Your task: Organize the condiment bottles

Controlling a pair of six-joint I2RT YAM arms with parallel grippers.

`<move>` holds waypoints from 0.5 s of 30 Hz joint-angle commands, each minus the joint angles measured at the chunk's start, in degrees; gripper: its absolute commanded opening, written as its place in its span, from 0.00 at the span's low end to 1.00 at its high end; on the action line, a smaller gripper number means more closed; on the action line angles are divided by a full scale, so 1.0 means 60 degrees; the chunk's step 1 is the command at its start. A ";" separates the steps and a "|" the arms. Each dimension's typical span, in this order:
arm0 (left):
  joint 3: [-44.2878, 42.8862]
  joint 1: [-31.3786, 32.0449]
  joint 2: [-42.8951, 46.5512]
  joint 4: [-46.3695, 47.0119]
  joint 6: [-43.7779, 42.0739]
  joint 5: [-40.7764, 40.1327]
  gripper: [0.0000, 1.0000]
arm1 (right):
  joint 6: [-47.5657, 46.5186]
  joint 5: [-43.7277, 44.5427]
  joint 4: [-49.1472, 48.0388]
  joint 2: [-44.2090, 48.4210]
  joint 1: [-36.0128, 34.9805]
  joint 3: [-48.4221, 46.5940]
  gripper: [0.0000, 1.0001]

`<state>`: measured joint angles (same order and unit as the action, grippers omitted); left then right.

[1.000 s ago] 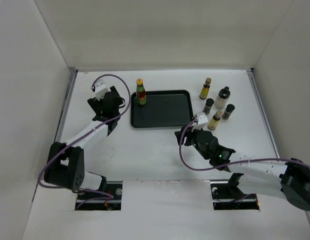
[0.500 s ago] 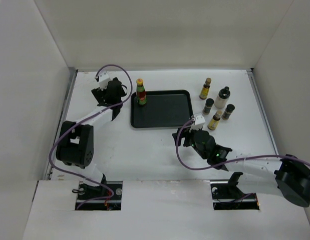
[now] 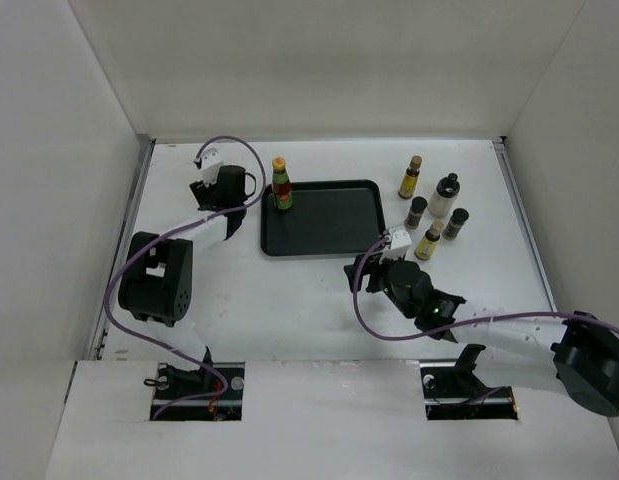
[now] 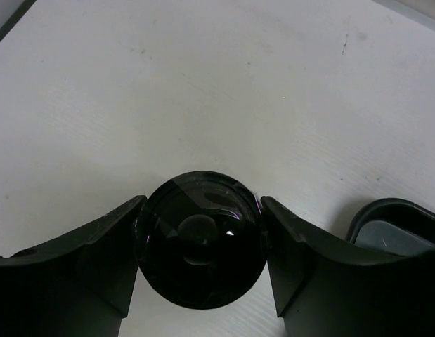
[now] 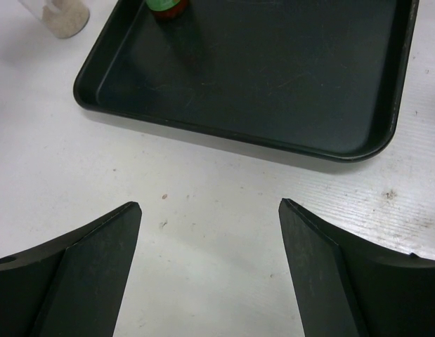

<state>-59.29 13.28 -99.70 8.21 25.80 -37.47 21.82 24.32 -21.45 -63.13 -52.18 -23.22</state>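
Note:
A red bottle [image 3: 281,186] with green neck and yellow cap stands in the back left corner of the black tray [image 3: 334,222]; its base shows in the right wrist view [image 5: 168,5]. My left gripper [image 3: 232,188] is just left of it, shut on a dark-capped jar [image 4: 199,239] seen from above, one finger on each side of the cap. The jar's whitish lower part shows in the right wrist view [image 5: 59,12]. Several bottles stand right of the tray, among them yellow-labelled ones [image 3: 411,178] [image 3: 428,242] and a whitish jar [image 3: 445,196]. My right gripper [image 5: 210,207] is open and empty before the tray's near edge.
The tray's rounded corner [image 4: 396,225] lies close to the right of my left fingers. Two small dark-capped jars [image 3: 417,211] [image 3: 455,222] stand in the right-hand group. White walls close the table on the left, back and right.
My left gripper has moved down. My right gripper has hardly moved.

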 commanded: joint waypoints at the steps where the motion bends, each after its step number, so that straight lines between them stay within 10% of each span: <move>1: 0.0357 0.0282 0.1189 0.0389 0.0167 -0.0519 0.40 | -0.0092 0.0049 -0.0439 0.0181 -0.0040 -0.0333 0.86; 15: 0.2410 0.3739 0.4137 0.0873 -0.0199 -0.1460 0.41 | -0.0078 0.0166 -0.0468 0.0297 -0.0040 -0.0275 0.85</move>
<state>-46.24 32.58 -74.52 9.87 25.04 -45.47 21.82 24.36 -21.45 -62.87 -52.18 -23.22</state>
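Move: The left hand has already closed on the black-capped bottle. From that hand the black tray's middle lies about 27 cm to the right, some 4 cm nearer the base and roughly 8 cm lower. The red sauce bottle, standing in the tray's far left part, is about 17 cm to the right, level in reach and at about the same height. From the idle right hand the tray's middle is about 16 cm ahead, 9 cm left and 10 cm below. Keeping its grip just under the black cap, the left hand lifts the bottle off the table. It starts by drawing back, then swings right and climbs towards the tray and sauce bottle, ending some 9 cm back, right and up. The fingers tip upward about 15 degrees and turn clockwise by roughly 10. ##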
